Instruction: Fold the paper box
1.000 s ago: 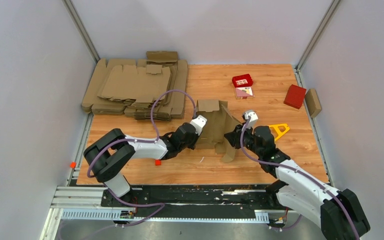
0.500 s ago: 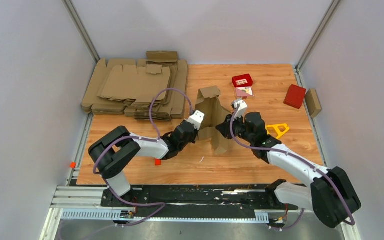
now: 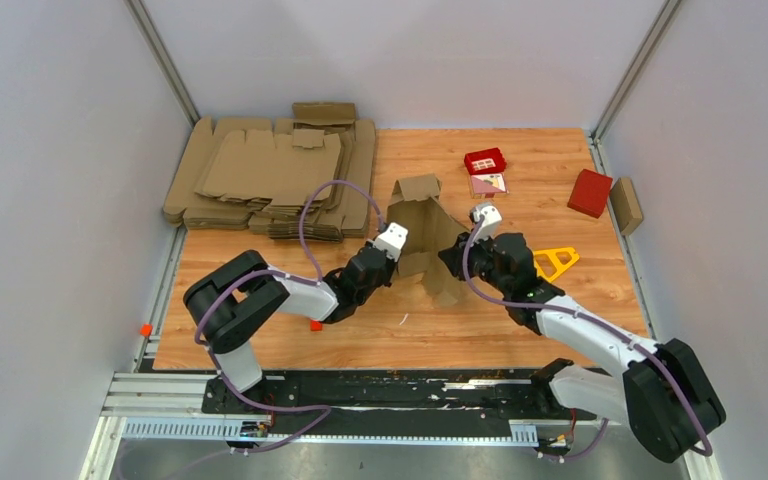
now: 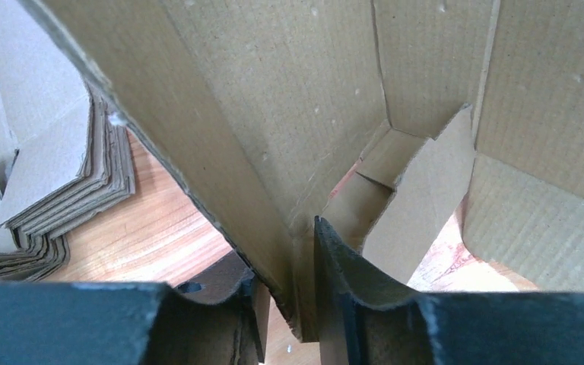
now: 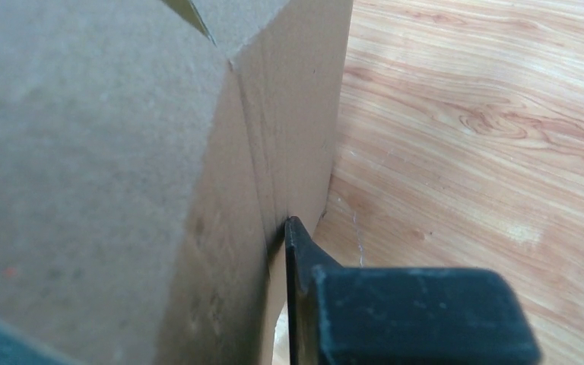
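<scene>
The paper box (image 3: pixel 422 240) is a brown die-cut cardboard piece standing upright mid-table, its flaps splayed and one tab sticking up at the top. My left gripper (image 3: pixel 401 266) is slightly open around its lower left side. In the left wrist view a folded cardboard wall (image 4: pixel 220 152) runs down between the two black fingers (image 4: pixel 350 281), which stand apart around it. My right gripper (image 3: pixel 451 262) holds the box's right side. In the right wrist view one black finger (image 5: pixel 298 258) presses against the outer panel (image 5: pixel 122 152); the other finger is hidden behind the cardboard.
A pile of flat brown blanks (image 3: pixel 270 175) fills the back left. Red boxes (image 3: pixel 485 161) (image 3: pixel 590 192), a brown block (image 3: pixel 626 204) and a yellow triangular piece (image 3: pixel 558 260) lie at the back right. A small red bit (image 3: pixel 316 324) lies near the left arm.
The box has risen from a low slouch to upright and shifted slightly back. Both grippers moved back with it, the right one also to the left.
</scene>
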Controlling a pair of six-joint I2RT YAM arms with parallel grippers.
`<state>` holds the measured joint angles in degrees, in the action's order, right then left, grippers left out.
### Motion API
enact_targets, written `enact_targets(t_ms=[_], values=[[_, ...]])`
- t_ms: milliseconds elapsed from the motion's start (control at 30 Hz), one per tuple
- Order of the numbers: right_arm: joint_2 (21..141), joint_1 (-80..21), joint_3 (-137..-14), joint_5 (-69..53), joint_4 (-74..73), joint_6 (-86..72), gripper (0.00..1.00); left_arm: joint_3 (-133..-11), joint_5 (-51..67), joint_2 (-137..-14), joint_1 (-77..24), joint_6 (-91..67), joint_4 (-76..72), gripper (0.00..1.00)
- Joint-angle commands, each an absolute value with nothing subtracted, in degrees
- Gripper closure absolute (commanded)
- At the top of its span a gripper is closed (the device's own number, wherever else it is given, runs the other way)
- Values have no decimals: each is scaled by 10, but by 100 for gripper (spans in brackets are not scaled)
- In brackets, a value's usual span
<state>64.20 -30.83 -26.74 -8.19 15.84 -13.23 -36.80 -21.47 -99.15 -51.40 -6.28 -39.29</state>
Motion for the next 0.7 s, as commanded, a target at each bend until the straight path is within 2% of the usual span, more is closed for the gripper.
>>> enact_targets(t_ms=[0, 267, 433, 667], values=[[609, -316, -243, -84, 116, -128, 84, -383, -205, -1007, -520, -74, -425, 65], [604, -325, -234, -101, 123, -122, 84, -407, -202, -1027, -520, -92, -407, 58], [594, -331, -231, -95, 128, -117, 84, -407, -202, -1005, -520, -93, -397, 39], [575, -340, -228, -71, 119, -102, 84, -408, -172, -950, -519, -99, -332, 19]])
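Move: Just ahead and to the right of the left hand stands the half-folded paper box, its middle about 4 cm forward, 6 cm right and nearly level. The left wall's edge lies between these fingers. The cardboard stack is some 18 cm forward and 25 cm left, the red block about 13 cm back and 17 cm left. From the right hand, the box's middle is about 3 cm ahead, 4 cm left and 6 cm lower; the yellow triangle is roughly 23 cm right and 1 cm ahead. Opening wide around the box's left wall, the left fingers spread from about a third to three quarters, one inside the box and one outside, while that hand dips about 1.5 cm, edges 1 cm right, then rises 1 cm. The right hand keeps its nearly shut fingers on the right panel and draws about 2.5 cm back and 1 cm down. ##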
